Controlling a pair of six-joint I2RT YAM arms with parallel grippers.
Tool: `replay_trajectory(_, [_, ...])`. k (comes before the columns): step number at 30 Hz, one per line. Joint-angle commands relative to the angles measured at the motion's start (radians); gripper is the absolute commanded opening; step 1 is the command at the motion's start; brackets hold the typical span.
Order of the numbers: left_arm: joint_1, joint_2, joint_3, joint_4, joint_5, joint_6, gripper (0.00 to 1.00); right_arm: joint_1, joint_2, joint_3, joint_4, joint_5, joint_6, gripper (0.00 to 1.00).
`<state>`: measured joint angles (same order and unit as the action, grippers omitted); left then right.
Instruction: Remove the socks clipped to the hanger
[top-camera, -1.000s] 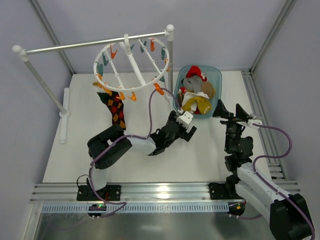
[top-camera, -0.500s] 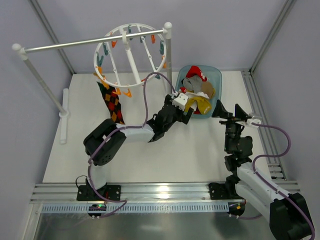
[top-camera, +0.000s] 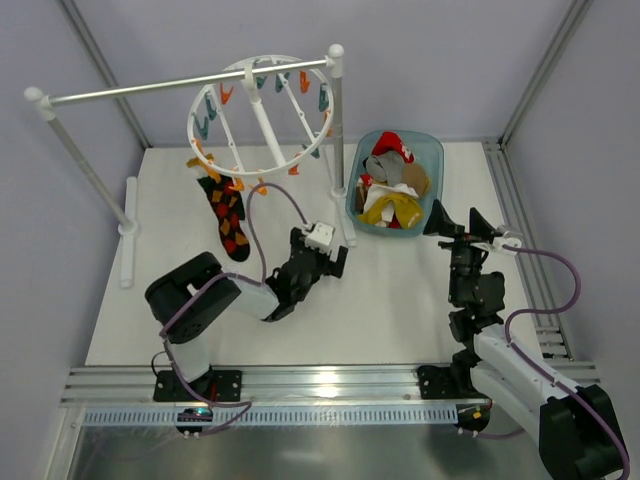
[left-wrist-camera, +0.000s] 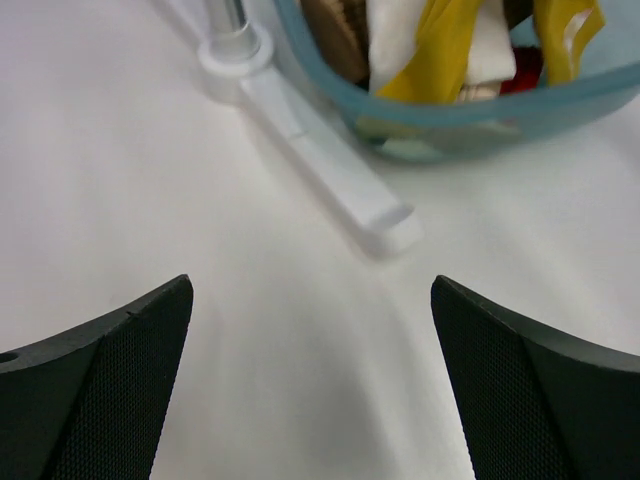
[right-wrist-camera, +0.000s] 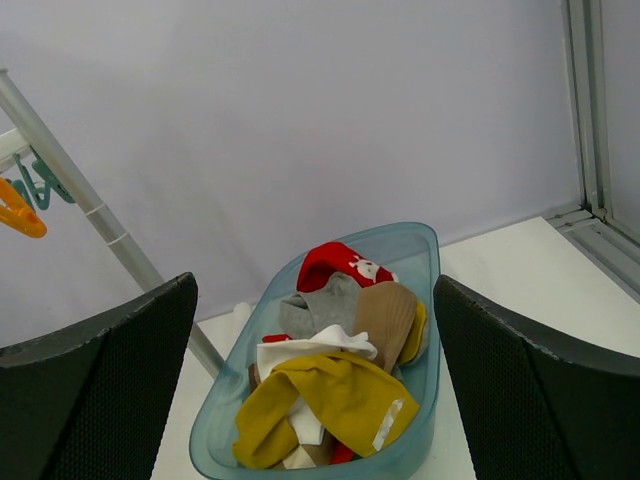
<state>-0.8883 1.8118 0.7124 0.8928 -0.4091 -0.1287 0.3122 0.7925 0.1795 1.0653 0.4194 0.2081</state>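
Note:
The round white hanger (top-camera: 262, 115) hangs tilted from the rail, its orange and teal clips around the rim. One dark argyle sock (top-camera: 228, 213) with red and yellow diamonds stays clipped at the hanger's lower left edge. My left gripper (top-camera: 332, 258) sits low over the table, to the right of that sock, open and empty (left-wrist-camera: 310, 285). It faces the stand's foot (left-wrist-camera: 330, 170) and the basket. My right gripper (top-camera: 455, 222) is raised right of the basket, open and empty (right-wrist-camera: 315, 285).
A teal basket (top-camera: 436, 152) at the back right holds a pile of socks: yellow (right-wrist-camera: 330, 400), white, grey, tan and red. The white rail stand (top-camera: 190, 82) has one post (top-camera: 337, 130) just left of the basket and one at the far left (top-camera: 80, 160).
My left arm has drawn back from the basket, to the left over the table, still open. The hanger has swung and tilted. The right arm has not moved.

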Motion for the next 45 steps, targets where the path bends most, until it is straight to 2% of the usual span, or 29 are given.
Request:
replay_trajectory(1, [-0.055,-0.103,-0.183,0.381,-0.204,0.013,1.0,-0.004,-0.003,0.012,0.041,0.002,0.005,1.0])
replay_trajectory(3, [-0.058,-0.149,-0.281,0.47,-0.275,0.015,1.0,-0.002,0.002,0.014,0.041,-0.007,0.007,1.0])
replay_trajectory(4, [-0.058,-0.166,-0.298,0.465,-0.299,0.018,1.0,-0.002,0.002,0.014,0.042,-0.01,0.013,1.0])
replay_trajectory(7, [-0.054,-0.241,-0.304,0.356,-0.414,0.023,1.0,-0.002,0.01,0.017,0.044,-0.016,0.017,1.0])
replay_trajectory(10, [-0.02,-0.292,-0.323,0.328,-0.499,-0.002,1.0,-0.002,0.007,0.015,0.041,-0.016,0.019,1.0])
replay_trajectory(12, [0.037,-0.35,-0.361,0.299,-0.508,-0.077,0.99,-0.002,0.005,0.014,0.039,-0.01,0.013,1.0])
replay_trajectory(16, [0.184,-0.462,-0.389,0.108,-0.459,-0.247,0.99,-0.002,-0.003,0.012,0.035,-0.01,0.013,1.0])
replay_trajectory(17, [0.208,-0.477,-0.384,0.022,-0.442,-0.27,1.0,-0.004,-0.001,0.014,0.036,-0.014,0.013,1.0])
replay_trajectory(20, [0.267,-0.512,-0.381,0.009,-0.442,-0.275,1.0,-0.002,0.004,0.014,0.036,-0.019,0.017,1.0])
replay_trajectory(25, [0.4,-0.461,-0.324,-0.061,-0.386,-0.287,1.0,-0.002,0.004,0.014,0.036,-0.021,0.02,1.0])
replay_trajectory(29, [0.46,-0.364,-0.278,-0.028,-0.336,-0.29,1.0,-0.002,0.002,0.014,0.035,-0.022,0.022,1.0])
replay_trajectory(36, [0.466,-0.218,-0.202,0.049,-0.32,-0.235,1.0,-0.002,0.002,0.014,0.033,-0.015,0.014,1.0])
replay_trajectory(39, [0.466,-0.203,-0.217,0.103,-0.316,-0.226,0.94,-0.004,0.004,0.017,0.035,-0.01,0.011,1.0])
replay_trajectory(40, [0.466,-0.203,-0.221,0.118,-0.318,-0.22,0.86,-0.002,0.004,0.015,0.035,-0.013,0.01,1.0])
replay_trajectory(45, [0.468,-0.19,-0.226,0.162,-0.329,-0.177,0.68,-0.002,0.016,0.021,0.036,-0.021,0.014,1.0])
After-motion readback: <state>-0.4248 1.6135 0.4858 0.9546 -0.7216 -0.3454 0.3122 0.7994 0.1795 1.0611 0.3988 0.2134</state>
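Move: The last sock, the argyle one hanging from the hanger, is some 26 cm to the left hand's left, about 8 cm farther out, its middle roughly 5 cm higher. The rack's right foot lies low, about 9 cm ahead of that hand and 6 cm to its right; the sock bin is some 18 cm ahead and 21 cm right. From the idle right hand the sock is about 65 cm left, 10 cm ahead and 13 cm lower. The left hand first draws back about 4 cm from beside the rack's right foot, then sweeps some 25 cm left towards the argyle sock, arching up and turning about 45 degrees counter-clockwise until it faces the fabric, its left side dipping a little. It then eases forward and sinks about 5 cm with the fingers wide open, bringing the hanging sock in between them, and at the very end they begin closing on it, by roughly a third of their opening. ##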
